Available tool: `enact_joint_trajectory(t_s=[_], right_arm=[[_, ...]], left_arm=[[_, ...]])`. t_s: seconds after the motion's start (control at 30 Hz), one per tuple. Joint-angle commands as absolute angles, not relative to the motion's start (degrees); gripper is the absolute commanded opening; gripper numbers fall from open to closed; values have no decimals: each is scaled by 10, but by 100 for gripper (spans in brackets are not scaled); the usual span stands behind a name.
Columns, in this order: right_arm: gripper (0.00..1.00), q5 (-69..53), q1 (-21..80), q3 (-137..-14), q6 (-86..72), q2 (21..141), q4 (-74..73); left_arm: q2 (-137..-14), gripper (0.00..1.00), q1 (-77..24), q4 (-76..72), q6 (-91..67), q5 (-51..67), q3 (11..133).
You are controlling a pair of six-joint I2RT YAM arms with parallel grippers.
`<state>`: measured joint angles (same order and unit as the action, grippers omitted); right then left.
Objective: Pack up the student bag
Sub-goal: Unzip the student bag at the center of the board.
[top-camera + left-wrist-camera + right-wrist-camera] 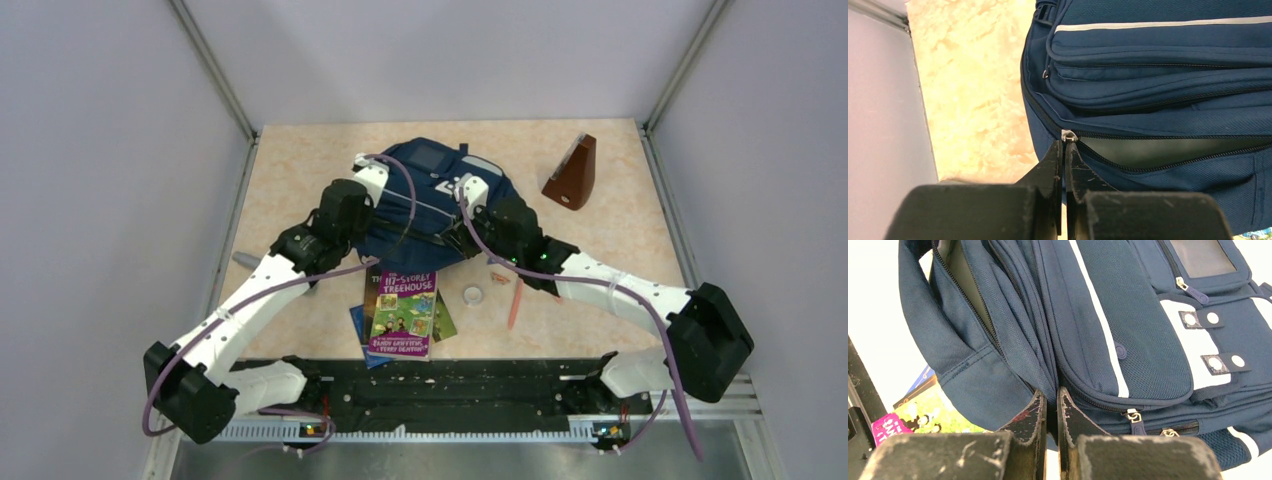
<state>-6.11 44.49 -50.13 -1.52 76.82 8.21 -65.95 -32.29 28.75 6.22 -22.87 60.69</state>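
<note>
The student bag (430,185), navy with pale patches, lies in the middle of the table with both grippers at its near side. My left gripper (1064,142) is shut on the metal zipper pull (1068,135) at the end of the main compartment's zip. That compartment gapes, and its grey lining (1168,151) shows. My right gripper (1051,392) is shut on a fold of the student bag's fabric (1045,365) between the open compartment and the front pockets. In the top view the left gripper (383,222) and the right gripper (455,235) are partly hidden by their wrists.
A stack of books (405,312), the Treehouse one on top, lies just in front of the bag. Beside it are a small white round thing (473,295) and an orange pen (515,302). A brown wedge-shaped object (572,175) stands at the back right.
</note>
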Motion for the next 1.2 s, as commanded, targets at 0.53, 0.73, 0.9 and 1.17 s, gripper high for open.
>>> enact_joint_trajectory(t_s=[0.53,0.73,0.9,1.17], right_arm=[[0,-52,398,-616,17,896,240],[9,-52,384,-703,18,970,226],[48,-37,384,-687,-30,937,191],[66,-2,385,-556,-250,807,132]], left_arm=[[-565,0,-296,230,44,-24,527],[-576,0,-297,221,17,18,527],[-589,0,-297,228,3,-25,532],[-601,0,-297,226,-19,-17,532]])
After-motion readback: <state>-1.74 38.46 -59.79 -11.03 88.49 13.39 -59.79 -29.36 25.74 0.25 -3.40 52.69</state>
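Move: Both my hands already hold the bag. My left keeps the zip slider at the left corner of the bag's opening, with the bag's middle some 13 cm to its right, 4 cm ahead and 7 cm lower. My right pinches the fabric at the opening's right end, the bag's middle about 6 cm ahead and 2 cm left of it; the white flap is 9 cm ahead and 2 cm right, the treehouse book 15 cm back and 8 cm left. My right hand carries the pinched right side of the bag forward about 11 cm and slightly left, then opens wide, lets go and draws back about 3 cm and to the right. My left keeps its pinch on the zip slider, easing back and then right about 3 cm each while sinking a little, rolling some 15 degrees so its right side rises. ##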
